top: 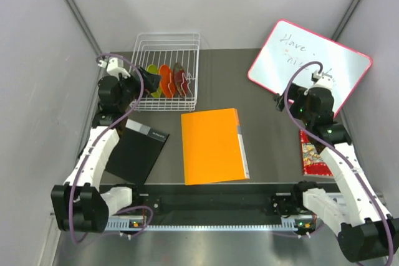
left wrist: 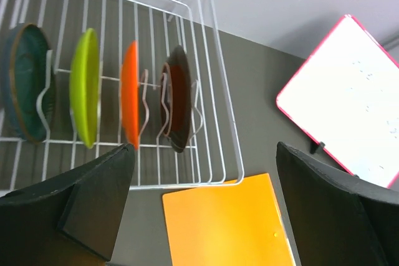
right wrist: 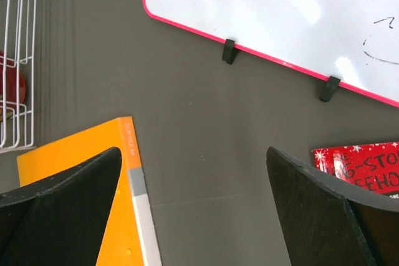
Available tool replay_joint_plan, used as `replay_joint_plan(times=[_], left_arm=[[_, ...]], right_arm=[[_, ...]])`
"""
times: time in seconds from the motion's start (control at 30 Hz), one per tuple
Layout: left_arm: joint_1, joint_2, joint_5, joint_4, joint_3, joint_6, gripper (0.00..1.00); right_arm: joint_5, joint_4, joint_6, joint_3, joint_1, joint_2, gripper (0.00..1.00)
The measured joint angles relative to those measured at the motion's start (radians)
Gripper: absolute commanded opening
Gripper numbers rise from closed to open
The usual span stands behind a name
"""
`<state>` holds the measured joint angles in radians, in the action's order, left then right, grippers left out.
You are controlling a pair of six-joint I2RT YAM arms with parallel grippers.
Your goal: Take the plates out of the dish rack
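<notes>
The white wire dish rack (top: 197, 73) stands at the back left of the table. Four plates stand on edge in it, seen in the left wrist view: dark teal (left wrist: 25, 82), lime green (left wrist: 84, 85), orange (left wrist: 129, 91) and dark red (left wrist: 177, 98). In the top view I see the green (top: 153, 71), orange (top: 165, 79) and dark red (top: 181, 80) plates; the teal one is hidden by my left arm. My left gripper (top: 150, 81) is open and empty, above the rack's near left part (left wrist: 202, 197). My right gripper (top: 280, 101) is open and empty over bare table (right wrist: 193, 204).
An orange folder (top: 213, 144) lies in the middle, just in front of the rack. A black notebook (top: 137, 151) lies at the near left. A pink-framed whiteboard (top: 308, 60) leans at the back right. A red book (top: 312, 154) lies under the right arm.
</notes>
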<state>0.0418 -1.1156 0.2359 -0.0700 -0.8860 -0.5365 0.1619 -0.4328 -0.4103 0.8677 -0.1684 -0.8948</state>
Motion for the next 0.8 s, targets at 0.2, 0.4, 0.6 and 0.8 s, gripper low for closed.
replay_joint_plan(times=[0.2, 0.4, 0.6, 0.8], left_arm=[[0.000, -0.107, 0.154, -0.058, -0.007, 0.012, 0.95], [0.001, -0.274, 0.262, -0.113, -0.061, 0.009, 0.81], [0.023, -0.378, 0.209, -0.158, -0.098, 0.024, 0.78], [0.068, -0.452, 0.151, -0.220, -0.148, 0.038, 0.73]], right_arm=[[-0.006, 0.011, 0.018, -0.038, 0.000, 0.034, 1.00], [-0.008, 0.028, 0.017, -0.045, 0.000, 0.015, 1.00], [-0.010, 0.046, 0.016, -0.046, 0.000, -0.042, 1.00], [-0.010, 0.058, 0.016, -0.056, 0.000, -0.079, 1.00]])
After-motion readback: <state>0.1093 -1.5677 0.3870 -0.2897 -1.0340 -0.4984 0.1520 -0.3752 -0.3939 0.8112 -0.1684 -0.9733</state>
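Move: The dark red plate, rightmost in the dish rack, lies roughly 12 cm ahead of the left hand, 5 cm to its right and 18 cm below. The orange plate stands some 5 cm to the left of it and the green plate about 10 cm to the left of it, both level with it fore and aft and in height. From the right hand the dark red plate is about 17 cm ahead, 33 cm to the left and 14 cm lower. Down and to the right at first, then mainly forward, the left hand swings in over the rack towards the dark red plate, going about 8 cm forward, 6 cm right and 7 cm down. Its wrist turns some 15 degrees clockwise early on and the wide-open fingers narrow by about a quarter, touching no plate that can be seen. The right hand, empty and open, sinks about 4 cm. ##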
